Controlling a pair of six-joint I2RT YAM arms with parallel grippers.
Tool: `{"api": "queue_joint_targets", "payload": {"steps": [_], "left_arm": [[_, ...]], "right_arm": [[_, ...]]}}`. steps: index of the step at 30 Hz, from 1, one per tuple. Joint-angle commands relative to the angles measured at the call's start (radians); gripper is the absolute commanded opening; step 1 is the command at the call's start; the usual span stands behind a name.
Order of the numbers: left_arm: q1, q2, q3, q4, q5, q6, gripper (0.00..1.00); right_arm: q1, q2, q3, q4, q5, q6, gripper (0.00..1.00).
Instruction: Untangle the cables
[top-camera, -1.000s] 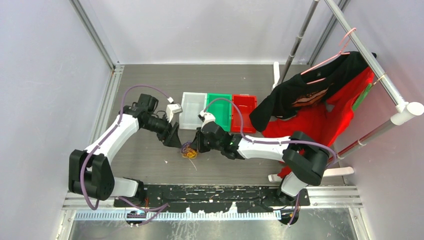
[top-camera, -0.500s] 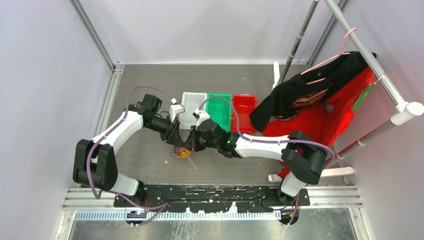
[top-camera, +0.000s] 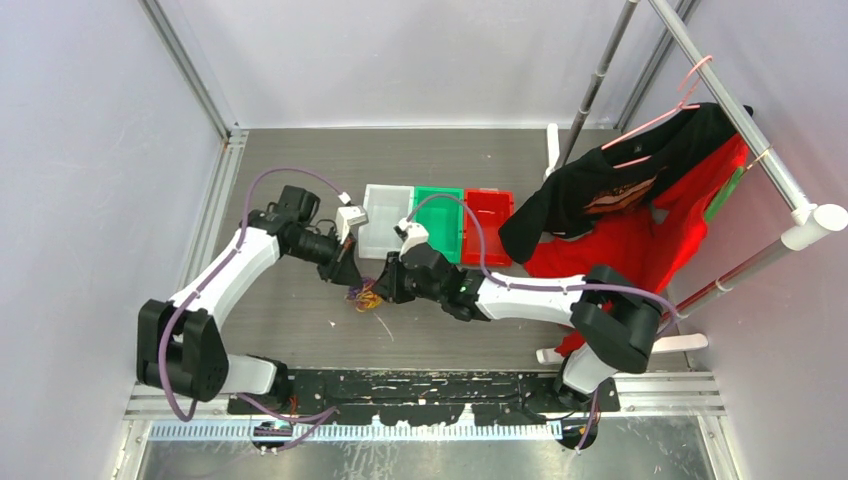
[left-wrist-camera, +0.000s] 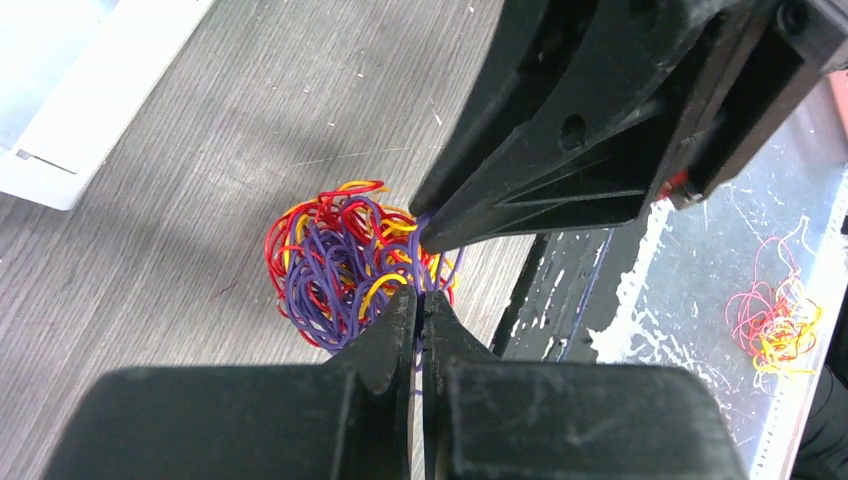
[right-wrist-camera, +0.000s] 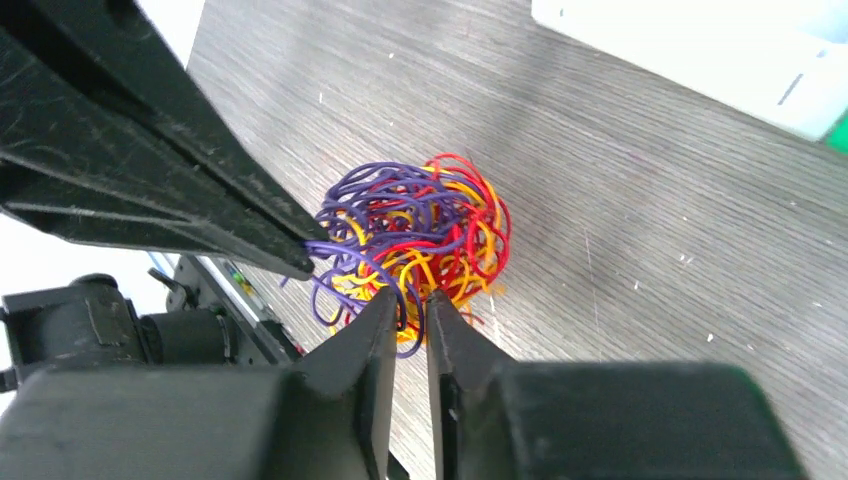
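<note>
The cables are a fist-sized tangle (top-camera: 366, 298) of purple, orange-yellow and red strands on the grey table between my two grippers. In the left wrist view the tangle (left-wrist-camera: 340, 260) lies just beyond my left gripper (left-wrist-camera: 420, 298), which is shut on purple strands at its near edge. My right gripper (left-wrist-camera: 425, 235) pinches strands from the opposite side. In the right wrist view my right gripper (right-wrist-camera: 410, 298) is nearly closed on a purple and orange loop of the tangle (right-wrist-camera: 430, 225). The left gripper's tip (right-wrist-camera: 300, 258) holds a purple strand.
White (top-camera: 385, 222), green (top-camera: 438, 225) and red (top-camera: 487, 225) bins stand in a row just behind the grippers. Black and red garments (top-camera: 620, 200) hang on a rack at the right. A small red-yellow strand clump (left-wrist-camera: 775, 320) lies on the metal front ledge.
Both grippers and the tangle have shifted a little left and toward the bins. Both stay closed on the strands.
</note>
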Motion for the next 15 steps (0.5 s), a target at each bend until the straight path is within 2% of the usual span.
{"api": "queue_joint_targets", "payload": {"steps": [1,4,6,9,15], "left_arm": [[-0.002,-0.088,0.026,-0.015,-0.006,-0.047,0.00],[-0.002,-0.136,0.013,-0.008,0.021,-0.087,0.00],[-0.002,-0.149,0.004,0.006,0.026,-0.117,0.00],[-0.005,-0.162,0.005,0.014,0.025,-0.158,0.00],[-0.004,-0.186,0.005,0.000,0.070,-0.208,0.00]], "right_arm": [[0.004,-0.092,-0.035,0.003,0.144,-0.001,0.33],[0.006,-0.119,-0.033,0.015,0.152,-0.017,0.59],[0.012,-0.127,-0.014,0.011,0.157,-0.035,0.66],[0.029,-0.136,0.005,0.018,0.165,-0.066,0.71],[0.051,-0.121,0.050,0.027,0.175,-0.091,0.72]]}}
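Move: The cable bundle hangs by purple strands from the left fingertips, its middle about 4 cm below that hand, 1 cm to its right and level fore and aft. From the right hand, whose tips are still on it, it lies about 2 cm left and 3 cm below. The white bin stands some 15 cm ahead of the right hand, 1 cm right and 9 cm lower; the green bin is 14 cm ahead, 12 cm right, as low. The right hand lets go of the cables, its nearly shut fingers spreading to about three-quarters open while it climbs some 3 cm, first backing off to the right, then easing slightly left again. Meanwhile the shut left fingers keep their pinch on the purple strands and lift the bundle about 3.5 cm, drawing slightly back towards the base. ##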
